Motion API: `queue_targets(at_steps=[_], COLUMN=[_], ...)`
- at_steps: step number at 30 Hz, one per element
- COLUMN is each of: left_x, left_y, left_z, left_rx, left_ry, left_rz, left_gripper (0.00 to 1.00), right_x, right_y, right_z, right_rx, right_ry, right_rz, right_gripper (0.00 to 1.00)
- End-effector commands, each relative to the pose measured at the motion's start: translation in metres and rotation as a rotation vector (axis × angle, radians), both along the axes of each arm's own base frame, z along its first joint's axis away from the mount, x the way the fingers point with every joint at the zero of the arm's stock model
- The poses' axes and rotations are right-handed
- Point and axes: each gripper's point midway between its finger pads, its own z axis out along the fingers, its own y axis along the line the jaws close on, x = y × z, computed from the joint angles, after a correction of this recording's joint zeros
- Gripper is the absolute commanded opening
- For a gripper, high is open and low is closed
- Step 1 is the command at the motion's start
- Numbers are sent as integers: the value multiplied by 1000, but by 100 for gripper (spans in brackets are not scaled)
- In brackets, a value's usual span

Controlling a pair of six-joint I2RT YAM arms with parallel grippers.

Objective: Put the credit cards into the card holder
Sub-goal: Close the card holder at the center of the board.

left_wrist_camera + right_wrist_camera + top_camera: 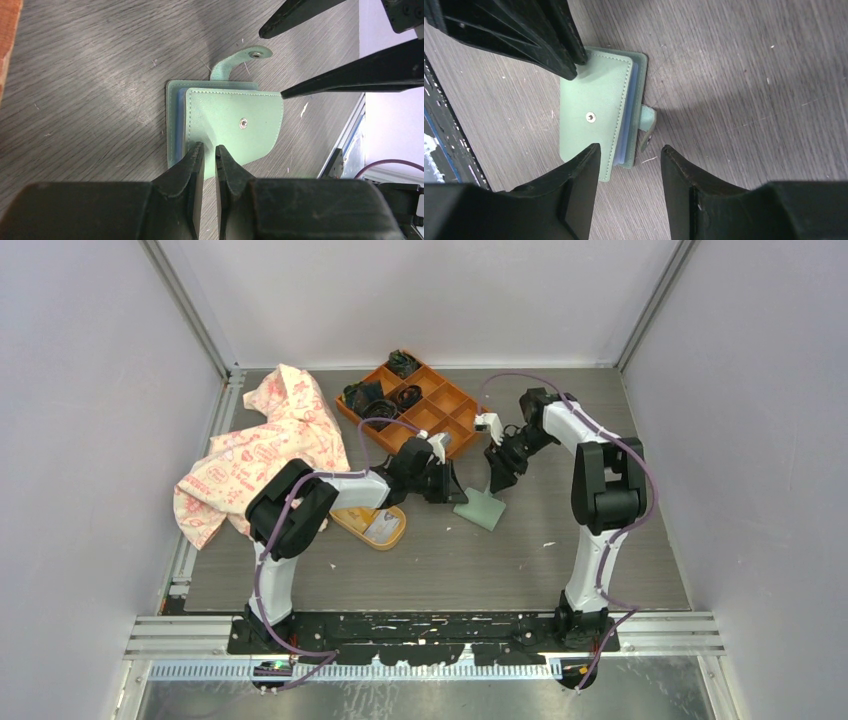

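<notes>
The sage-green card holder [480,508] lies on the grey table, its cover partly raised off blue inner sleeves [626,125] and its snap tab [235,62] sticking out. My left gripper [209,147] is shut on a corner of the cover [235,125], which creases up between the tips. My right gripper [630,147] hangs open just above the holder's opening edge [621,117], one finger over the cover, the other over bare table. A pale credit card [381,527] lies in the yellow dish [350,523].
An orange compartment tray [455,400] with dark items stands behind the grippers. A crumpled patterned cloth [270,440] covers the left of the table. The yellow dish sits under the left forearm. White walls close in on three sides.
</notes>
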Motion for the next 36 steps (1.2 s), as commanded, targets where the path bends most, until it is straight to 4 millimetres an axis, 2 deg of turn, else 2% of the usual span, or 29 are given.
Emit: queue_targets(at_steps=[1,9,21,29,36], left_x=[-13,-13,-13,-13,-13], left_y=[-5,-5,-5,-5,-5], left_z=[4,4,3,3,5], left_rx=[-5,-4,-3,-3,-4], left_ry=[18,18,19,20,16], left_rz=[-43,-42,-42,-43,-42], left_gripper=[15,15,15,15,15], right_x=[11,16,16,18,17], right_y=[-2,1,6,7,9], right_z=[9,5,2,3,8], right_rx=[-19,-17,-23,-28,-16], right_ry=[-30,-15,-3,-4,-8], right_rz=[-3,-16,-9,-13,-15], right_gripper=[52,41,31,19,23])
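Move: The strap of the card holder lies just off the right fingertips: about 1 cm ahead, 1 cm to the left and 1 cm below. From the right hand, the card holder's middle is roughly 4 cm back, 4 cm left and 2 cm down; the orange tray's middle is some 17 cm ahead and 18 cm left, a couple of centimetres lower. From the left hand, the strap is about 3 cm ahead and 6 cm to the right, at about the same height. Ease the right gripper forward and down about 1 cm each way, bringing its fingertips to either side of the strap's free end, and close them steadily from half open to nearly shut around it. Keep the left gripper still, its nearly closed tips resting on the card holder's left edge. ##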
